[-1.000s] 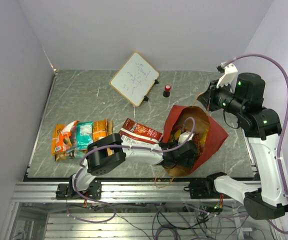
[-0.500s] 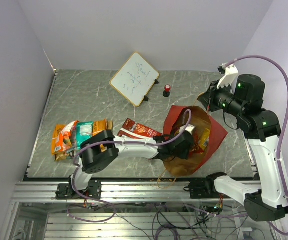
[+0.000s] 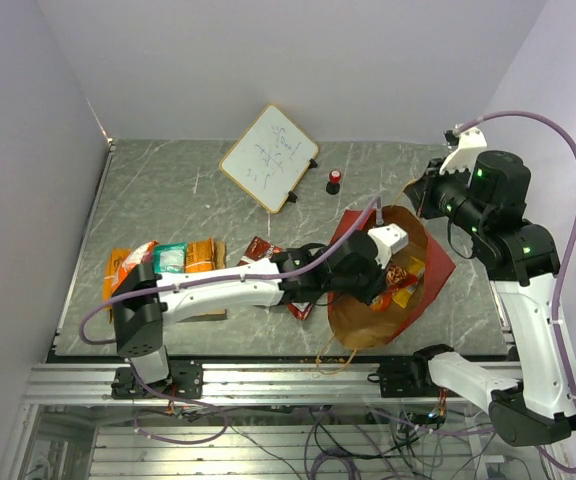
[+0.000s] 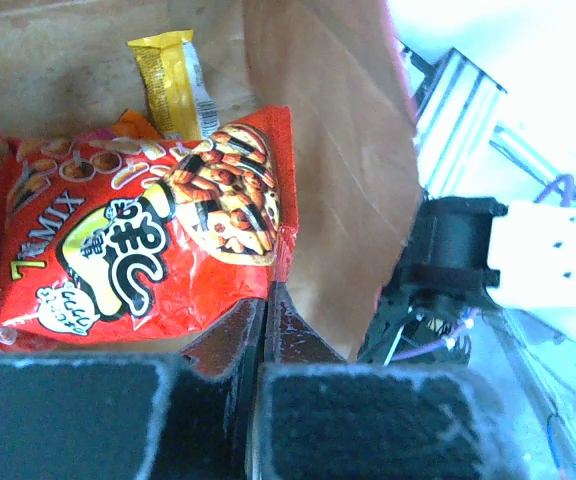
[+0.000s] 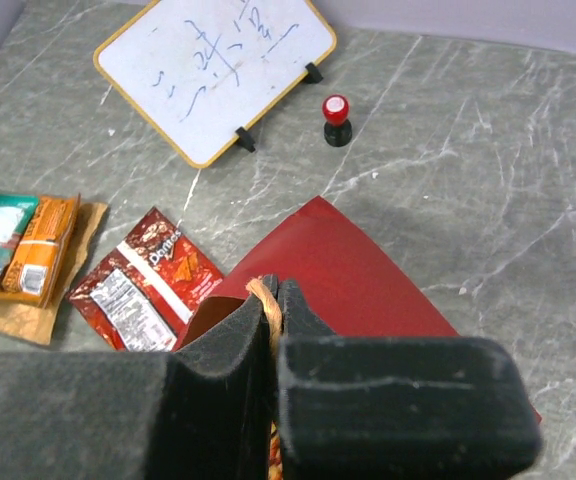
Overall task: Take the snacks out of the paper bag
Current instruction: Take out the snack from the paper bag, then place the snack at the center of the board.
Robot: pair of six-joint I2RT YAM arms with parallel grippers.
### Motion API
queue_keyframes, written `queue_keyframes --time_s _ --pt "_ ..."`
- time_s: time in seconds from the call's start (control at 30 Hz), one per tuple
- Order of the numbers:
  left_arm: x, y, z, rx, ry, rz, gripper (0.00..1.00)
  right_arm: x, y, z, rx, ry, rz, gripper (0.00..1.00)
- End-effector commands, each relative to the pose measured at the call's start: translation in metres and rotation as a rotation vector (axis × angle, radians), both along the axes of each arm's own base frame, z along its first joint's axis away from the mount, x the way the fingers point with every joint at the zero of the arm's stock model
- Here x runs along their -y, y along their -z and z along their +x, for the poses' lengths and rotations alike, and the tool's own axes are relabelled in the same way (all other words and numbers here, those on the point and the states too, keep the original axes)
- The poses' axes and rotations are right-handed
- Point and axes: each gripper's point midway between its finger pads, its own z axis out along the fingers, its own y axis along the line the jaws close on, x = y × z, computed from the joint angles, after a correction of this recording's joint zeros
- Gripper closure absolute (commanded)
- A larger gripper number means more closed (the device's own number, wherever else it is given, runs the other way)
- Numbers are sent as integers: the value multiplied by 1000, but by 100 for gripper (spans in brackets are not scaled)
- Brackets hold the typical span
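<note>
The red paper bag (image 3: 436, 266) lies on the table with its brown inside (image 4: 338, 200) open upward. My right gripper (image 3: 415, 196) is shut on the bag's twisted handle (image 5: 271, 300) and holds that side up; the red outside shows below it (image 5: 338, 260). My left gripper (image 3: 388, 272) is inside the bag. It is shut (image 4: 265, 300) with its tips pinching the lower right corner of a red snack packet (image 4: 138, 240). A yellow packet (image 4: 173, 80) lies behind that one. On the table lie orange (image 3: 123, 275) and teal (image 3: 168, 258) packets and a red Doritos packet (image 5: 143, 280).
A white whiteboard (image 3: 268, 157) stands at the back, with a small red-capped object (image 3: 334, 178) to its right. The bag's other handle (image 3: 328, 362) hangs over the table's near edge. My left arm stretches across the table over the Doritos packet.
My left arm has straightened and its gripper has moved farther up inside the bag. The arm now covers part of the Doritos packet. My right gripper has kept hold of the handle.
</note>
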Motion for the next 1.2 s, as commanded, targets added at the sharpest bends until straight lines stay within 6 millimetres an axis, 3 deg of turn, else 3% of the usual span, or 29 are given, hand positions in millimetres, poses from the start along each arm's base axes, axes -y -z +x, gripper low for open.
queue_keyframes --time_s 0.0,0.1,0.33,0.47,0.57,0.77,0.87,1.03,1.1,1.17 --pt "-23 -37 -16 82 147 16 93 5 -17 14 75 59 20 100" --pt "-44 -59 -23 121 177 4 93 8 -14 18 68 81 14 100" --pt "-109 -132 -46 179 207 -100 93 16 -4 23 40 145 11 100" --pt "-154 -144 -30 161 62 -90 93 18 -2 22 23 157 10 100" --pt "-185 -145 -4 144 -95 -84 93 21 -2 20 22 172 14 100" --pt "-220 -113 54 23 -379 -39 93 21 -4 17 31 171 23 100" --pt "-223 -79 81 -77 -485 13 93 17 -4 16 26 149 21 100" --pt "-212 -16 112 -131 -551 40 93 13 0 14 20 114 13 100" --pt "-230 17 124 -201 -697 126 93 11 0 13 21 103 20 100" --pt "-242 38 129 -261 -804 203 93 9 -3 13 21 93 31 100"
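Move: My left hand holds the red snack bag over the left part of the paper bag's mouth; the paper bag's middle is roughly 2 cm ahead, 2 cm right and 12 below. The Doritos bag I carry towards lies about 22 cm left, 9 ahead and 20 below, with the snack pile some 26 cm left of it and level with it. From my right hand, the Doritos bag is about 24 cm left, 5 back and 37 below. I lift the held red snack bag out of the paper bag and carry it about 22 cm left, arcing some 17 cm up over the rim with my left hand, first a little back, then about 14 cm forward, and sinking again over the Doritos bag. The wrist turns some 30 degrees counter-clockwise, fingers staying shut. My right hand keeps the paper bag's handle, easing 2 cm forward and right. ##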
